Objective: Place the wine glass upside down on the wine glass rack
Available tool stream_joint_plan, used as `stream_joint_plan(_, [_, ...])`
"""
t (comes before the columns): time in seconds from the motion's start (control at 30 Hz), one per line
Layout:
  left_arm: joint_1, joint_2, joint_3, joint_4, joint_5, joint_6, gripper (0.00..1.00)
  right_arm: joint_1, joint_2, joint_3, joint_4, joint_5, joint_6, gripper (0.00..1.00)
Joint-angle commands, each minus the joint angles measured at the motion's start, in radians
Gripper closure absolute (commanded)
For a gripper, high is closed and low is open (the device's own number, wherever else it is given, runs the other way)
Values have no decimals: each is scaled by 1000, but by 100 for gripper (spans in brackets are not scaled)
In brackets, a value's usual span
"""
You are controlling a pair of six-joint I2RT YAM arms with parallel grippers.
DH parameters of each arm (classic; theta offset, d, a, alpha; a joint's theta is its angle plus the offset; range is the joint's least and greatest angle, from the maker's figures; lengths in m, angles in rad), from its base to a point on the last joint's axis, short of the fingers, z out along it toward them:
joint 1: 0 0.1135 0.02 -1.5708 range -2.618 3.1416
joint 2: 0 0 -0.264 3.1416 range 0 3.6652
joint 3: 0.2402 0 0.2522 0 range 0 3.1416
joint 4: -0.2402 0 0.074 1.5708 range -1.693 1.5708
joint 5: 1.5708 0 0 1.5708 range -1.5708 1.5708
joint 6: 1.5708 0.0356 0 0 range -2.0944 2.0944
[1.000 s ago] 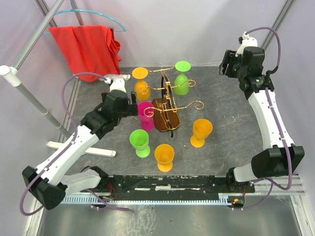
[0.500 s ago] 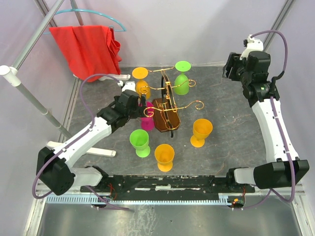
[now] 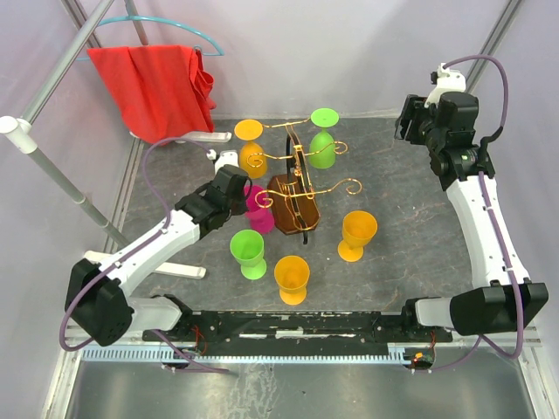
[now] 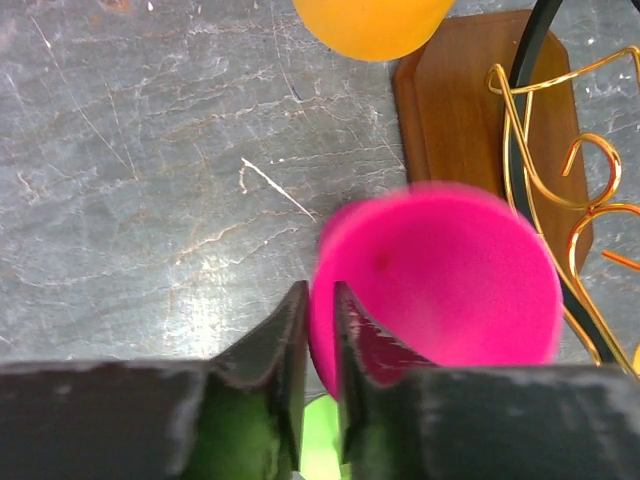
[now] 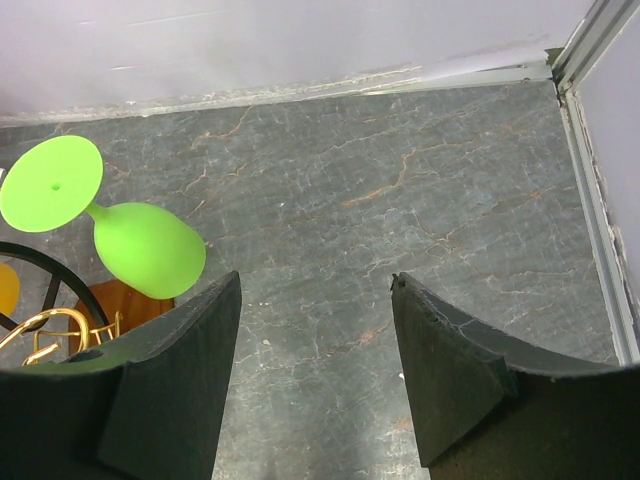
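Observation:
A pink wine glass (image 3: 259,209) stands upright just left of the wine glass rack (image 3: 297,179), a gold wire stand on a brown wooden base (image 4: 470,95). My left gripper (image 3: 247,194) is shut on the glass's rim. In the left wrist view the pink wine glass (image 4: 450,280) fills the middle and my left gripper (image 4: 318,297) pinches its near wall, one finger inside the bowl and one outside. My right gripper (image 5: 315,285) hangs open and holds nothing, high over the back right of the table; in the top view the right gripper (image 3: 404,118) is well away from the rack.
An orange glass (image 3: 251,150) and a green glass (image 3: 323,144) hang upside down on the rack. A green glass (image 3: 248,254) and two orange glasses (image 3: 292,278) (image 3: 357,236) stand in front. A red cloth (image 3: 157,83) hangs at the back left.
My left gripper came down from the left onto the pink glass and shut on its rim. The right arm shifted slightly to the front and right, then held still.

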Motion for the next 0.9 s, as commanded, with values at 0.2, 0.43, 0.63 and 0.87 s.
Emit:
stream_joint_plan(0.2, [-3,-88,47,-12,-129,-24,97,1,-15,16,54,1,-6,30])
stream_joint_plan(0.43, [-2,-211,188,-114,-520,135,97,0,-4,60,55,-30,-1,31])
stream_joint_plan(0.63, [-2,-327,231,138,-743,441,97,1,14,138,91,-179,35,31])
stream_joint_plan(0.87, [-2,-363,161,831,-385,805,97,10,105,274,142,-413,269,32])
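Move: The left fingers straddle the near-left part of the pink glass's rim, with the glass's middle about 4 cm to the right and 6 cm below. The rack stands some 12 cm right and 4 cm ahead at about hand height; the upside-down orange glass is 8 cm ahead, 1 cm right and slightly higher. The upright green glass is 12 cm back, 2 cm right and 6 cm lower. From the right hand, the pink glass is about 35 cm left, 10 cm back and 24 cm below. The left fingers close on the pink glass's left wall, one inside and one outside, then carry it up about 27 cm and left some 14 cm, away from the rack, the wrist tipping up some 45 degrees and turning counter-clockwise. Late on, the empty, open right hand starts rising and drifting left, its fingers tipping up a little. ##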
